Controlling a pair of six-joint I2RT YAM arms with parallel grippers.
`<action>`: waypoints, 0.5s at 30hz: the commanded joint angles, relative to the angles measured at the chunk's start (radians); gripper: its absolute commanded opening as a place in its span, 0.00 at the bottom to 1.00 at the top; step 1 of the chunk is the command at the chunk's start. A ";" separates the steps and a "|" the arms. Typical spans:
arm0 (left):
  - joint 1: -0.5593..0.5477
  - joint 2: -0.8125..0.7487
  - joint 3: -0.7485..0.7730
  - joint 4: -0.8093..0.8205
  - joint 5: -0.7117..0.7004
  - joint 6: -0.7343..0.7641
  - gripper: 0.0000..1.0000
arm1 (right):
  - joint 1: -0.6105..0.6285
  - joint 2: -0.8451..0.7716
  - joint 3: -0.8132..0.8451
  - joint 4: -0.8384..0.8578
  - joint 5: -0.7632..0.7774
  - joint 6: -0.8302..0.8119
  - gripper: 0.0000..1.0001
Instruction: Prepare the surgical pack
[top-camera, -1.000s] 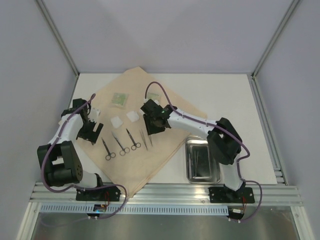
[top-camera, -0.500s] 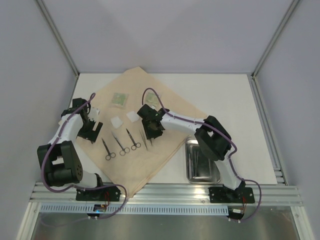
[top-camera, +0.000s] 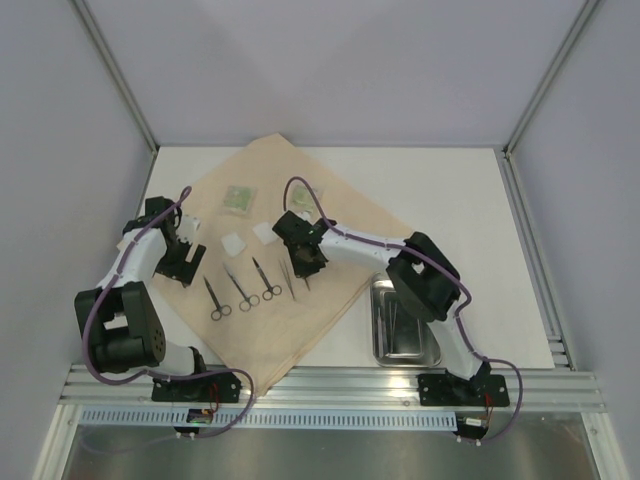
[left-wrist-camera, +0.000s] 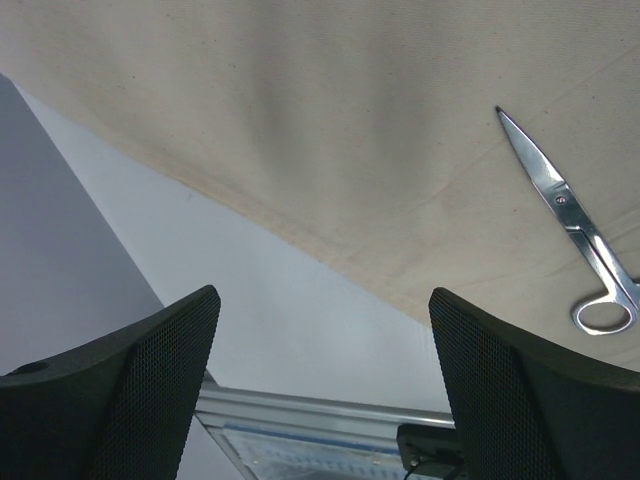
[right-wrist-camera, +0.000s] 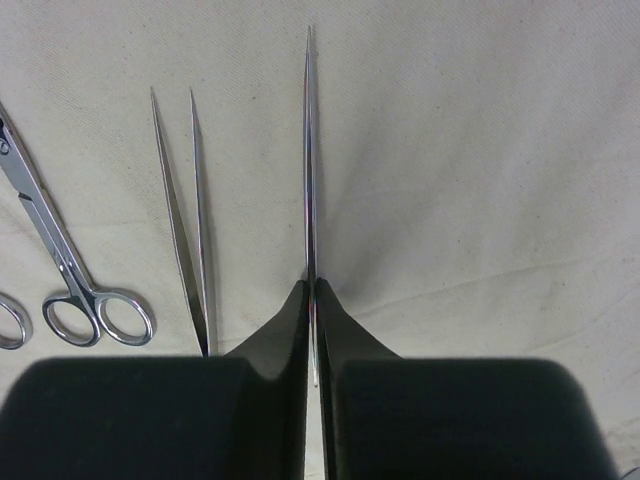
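The tan cloth lies spread on the table with three small scissors, tweezers, white pads and green packets on it. My right gripper is down on the cloth, shut on a second pair of tweezers, whose closed tips point away from the fingers. Loose tweezers and scissors lie just to its left. The steel tray sits off the cloth at the front right. My left gripper hangs open over the cloth's left edge, with scissors nearby.
Thin metal instruments lie inside the tray. Aluminium rails run along the near edge and grey walls enclose the table on three sides. The left arm's cable loops above its wrist.
The right arm has moved down onto the cloth, and its jaws have closed on the tweezers. The left arm has not moved.
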 joint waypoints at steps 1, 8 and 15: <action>0.007 -0.035 -0.001 0.006 0.008 0.021 0.95 | 0.017 -0.035 0.005 0.016 0.038 0.005 0.01; 0.007 -0.087 0.003 -0.041 0.033 0.021 0.95 | 0.019 -0.211 0.020 -0.006 0.097 0.008 0.01; 0.007 -0.198 0.016 -0.113 0.096 0.016 0.95 | 0.017 -0.539 -0.210 -0.110 0.225 0.056 0.01</action>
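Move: The right hand already has a pair of tweezers pinched near its blunt end, still down on the cloth. The metal tray they are to go to lies about 24 cm to its right and 10 cm back. The neighbouring tweezers are some 3 cm left and 1 cm ahead, the nearest scissors about 8 cm left and 1 cm ahead. For the left hand, the tray is roughly 56 cm right, 7 cm back and 6 cm lower. Lifting off the cloth with a slow start that quickens, the right hand carries the tweezers up by about 14 cm, its shut fingers keeping their pinch, and near the end drifts some 3 cm to the right. The wrist tilts about 15 degrees so the fingers swing forward and a little left. The left hand, empty and open, rises about 3 cm. ##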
